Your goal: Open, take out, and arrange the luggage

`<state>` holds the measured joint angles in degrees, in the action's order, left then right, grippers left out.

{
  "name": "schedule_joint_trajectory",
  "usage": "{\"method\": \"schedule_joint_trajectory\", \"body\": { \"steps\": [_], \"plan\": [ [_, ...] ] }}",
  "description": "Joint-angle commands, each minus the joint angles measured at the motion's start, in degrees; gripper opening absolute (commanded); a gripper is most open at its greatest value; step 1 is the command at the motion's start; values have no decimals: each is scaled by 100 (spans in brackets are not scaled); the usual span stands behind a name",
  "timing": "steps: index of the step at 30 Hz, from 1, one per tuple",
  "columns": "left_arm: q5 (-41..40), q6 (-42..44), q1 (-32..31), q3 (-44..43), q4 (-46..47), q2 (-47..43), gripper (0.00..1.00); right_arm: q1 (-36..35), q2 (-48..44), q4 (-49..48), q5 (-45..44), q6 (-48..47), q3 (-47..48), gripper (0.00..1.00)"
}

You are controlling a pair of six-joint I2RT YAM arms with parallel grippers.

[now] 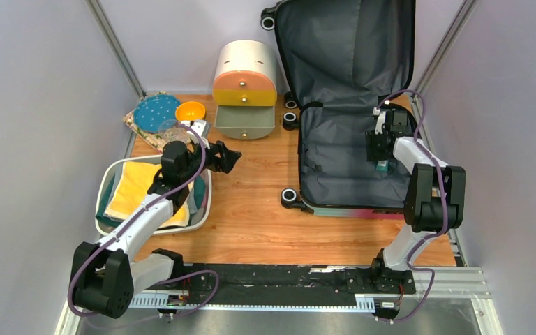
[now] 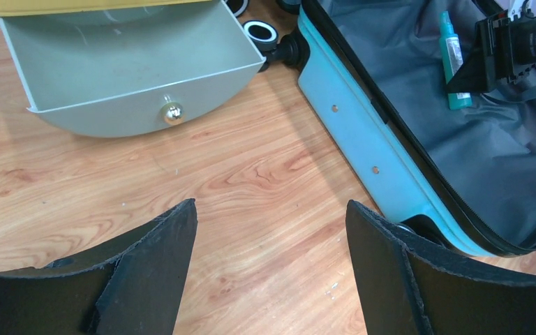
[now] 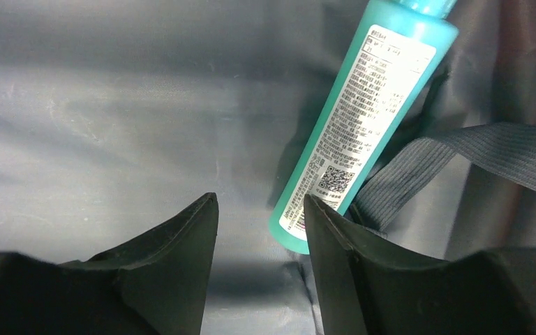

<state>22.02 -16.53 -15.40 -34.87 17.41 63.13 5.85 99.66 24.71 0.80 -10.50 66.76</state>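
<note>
The luggage (image 1: pixel 335 174) lies open at the right of the table, its lid (image 1: pixel 349 49) leaning on the back wall, dark grey lining showing. A teal bottle (image 3: pixel 370 118) with a white label lies on the lining beside an elastic strap (image 3: pixel 474 157). My right gripper (image 3: pixel 259 197) is open and empty just over the lining, the bottle's base beside its right fingertip, partly showing in the gap. It shows in the top view (image 1: pixel 378 155) above the bottle (image 1: pixel 382 166). My left gripper (image 1: pixel 234 159) is open and empty over bare wood (image 2: pixel 272 204), left of the luggage's teal shell (image 2: pixel 363 132).
A round cream cabinet (image 1: pixel 246 66) stands at the back with its bottom grey-green drawer (image 2: pixel 132 77) pulled out and empty. A white basin (image 1: pixel 112 229) holding a yellow cloth sits at the left. A blue plate (image 1: pixel 156 112) and an orange bowl (image 1: pixel 190 111) are at the back left.
</note>
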Motion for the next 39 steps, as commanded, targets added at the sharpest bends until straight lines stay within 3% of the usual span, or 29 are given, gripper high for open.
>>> {"method": "schedule_joint_trajectory", "body": {
  "steps": [1, 11, 24, 30, 32, 33, 36, 39],
  "plan": [
    [-128, 212, -16, 42, 8, -179, 86, 75, 133, -117, -597, 13, 152, 56],
    [-66, 221, -16, 42, 140, -12, 87, 364, -403, 166, 245, 329, 495, 56],
    [-330, 458, -16, -99, -167, 191, 87, 365, 703, 315, 175, 725, 944, 52],
    [-339, 485, -16, -134, -176, 208, 87, 365, 704, 403, 298, 971, 716, 52],
    [-339, 493, -16, -134, -150, 208, 87, 365, 635, 403, 368, 971, 637, 46],
    [-339, 502, -16, -134, -150, 199, 87, 347, 608, 394, 429, 928, 636, 37],
    [-330, 520, -16, -125, -133, 155, 87, 321, 459, 464, 718, 831, 828, 20],
    [-408, 502, 2, -99, -150, 68, 88, 233, 239, 631, 1201, 752, 1205, 9]
  ]
}}
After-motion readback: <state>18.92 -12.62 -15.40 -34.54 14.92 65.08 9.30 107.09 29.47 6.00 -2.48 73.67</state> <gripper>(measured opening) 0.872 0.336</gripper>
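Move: Just ahead and to the right of the right hand lies the teal bottle on the suitcase floor, its middle about 3 cm forward, 3 cm right and 2 cm lower, with the right finger over its near end. The grey strap is roughly 8 cm right and 2 cm forward of that hand; the suitcase's near rim runs some 16 cm straight back, about 4 cm higher. From the left hand the bottle lies about 46 cm right, 8 cm forward and 16 cm below. Shifting about 2.5 cm right, the right hand lifts some 3 cm while reaching forward, then sinks about 5 cm and draws back slightly so its fingers straddle the bottle's body. Turning roughly 10 degrees clockwise as it goes, it then closes, pinching the bottle from both sides while easing back left. The left hand, open and empty, sinks about 2.5 cm over bare table. ##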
